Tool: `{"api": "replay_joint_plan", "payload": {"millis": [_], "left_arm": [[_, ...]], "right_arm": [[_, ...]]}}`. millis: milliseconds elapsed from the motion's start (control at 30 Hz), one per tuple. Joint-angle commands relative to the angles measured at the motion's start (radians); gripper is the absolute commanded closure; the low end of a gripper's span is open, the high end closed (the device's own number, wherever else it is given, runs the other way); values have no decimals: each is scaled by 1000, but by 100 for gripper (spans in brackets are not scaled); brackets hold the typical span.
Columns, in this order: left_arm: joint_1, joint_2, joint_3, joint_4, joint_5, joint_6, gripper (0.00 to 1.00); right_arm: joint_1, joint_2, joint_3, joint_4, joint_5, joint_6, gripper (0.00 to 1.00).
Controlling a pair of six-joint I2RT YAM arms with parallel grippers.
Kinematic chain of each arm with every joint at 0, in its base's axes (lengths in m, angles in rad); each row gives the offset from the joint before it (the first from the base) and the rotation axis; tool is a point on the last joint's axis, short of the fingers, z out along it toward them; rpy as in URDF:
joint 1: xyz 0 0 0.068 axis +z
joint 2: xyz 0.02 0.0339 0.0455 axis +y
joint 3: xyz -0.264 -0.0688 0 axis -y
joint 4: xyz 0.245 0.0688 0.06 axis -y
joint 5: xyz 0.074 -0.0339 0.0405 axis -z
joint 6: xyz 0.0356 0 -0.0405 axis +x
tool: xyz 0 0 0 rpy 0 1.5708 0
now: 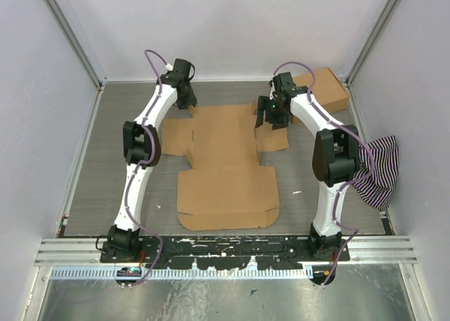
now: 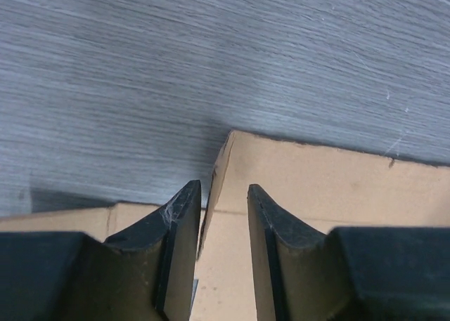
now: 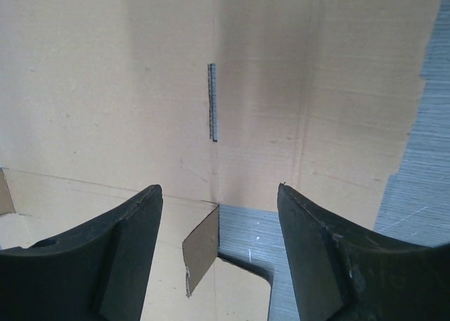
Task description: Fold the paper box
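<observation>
The paper box [image 1: 226, 168] lies unfolded and flat in the middle of the grey table, its panels, side flaps and slits all showing. My left gripper [image 1: 187, 105] is down at the box's far left corner. In the left wrist view the left gripper [image 2: 223, 187] is open, and a raised cardboard edge [image 2: 214, 187] stands between its fingers, close to the left finger [image 2: 179, 223]. My right gripper [image 1: 271, 124] hangs over the far right side flap. In the right wrist view the right gripper [image 3: 219, 189] is wide open above the cardboard, over a small upturned flap [image 3: 200, 254] below a thin slit [image 3: 211, 102].
A compact flat brown carton [image 1: 325, 89] lies at the back right corner. A black-and-white striped cloth [image 1: 376, 170] hangs at the right wall. White walls enclose the table on three sides, and a metal rail [image 1: 225, 249] runs along the near edge.
</observation>
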Motion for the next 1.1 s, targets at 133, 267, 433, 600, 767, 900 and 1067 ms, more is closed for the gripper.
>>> {"api": "replay_joint_plan", "payload": {"millis": [133, 267, 433, 600, 767, 900, 1067], "left_arm": [[7, 47, 30, 102, 35, 5, 96], [10, -16, -9, 125, 40, 36, 100], [12, -241, -194, 300, 48, 139, 100], [12, -461, -432, 527, 25, 261, 100], [17, -536, -466, 521, 137, 353, 100], [16, -597, -575, 563, 197, 390, 98], [16, -668, -689, 623, 245, 426, 100]], "right_arm": [[-23, -96, 25, 5, -34, -12, 28], [-33, -99, 38, 10, -28, -17, 28], [-40, -121, 80, 29, -29, -38, 28], [-40, -178, 93, 77, -38, -65, 28], [-39, -246, 101, 123, -56, -68, 28], [-41, -299, 140, 113, -68, -65, 28], [-47, -327, 199, 39, -69, -54, 28]]}}
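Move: The small standing tab at the box's far left corner is what my left hand goes for: about 1 cm ahead of the finger pads, sideways level with them, and some 3 cm below. The left side flap lies about 10 cm back from this hand and 4 cm to its left; the matching far right tab stands roughly 19 cm to the right and 1 cm ahead. From my right hand, the far left tab is some 10 cm ahead and 24 cm to the left. I lower my left hand about 2 cm around the far left tab, shut the fingers to pinch it, then haul it quickly up some 24 cm, tilting the fingers up about 35 degrees, turning somewhat clockwise, and sinking slightly at the end. My right hand, open and empty, rises about 17 cm beside the box's right side, tilting up some 25 degrees. ##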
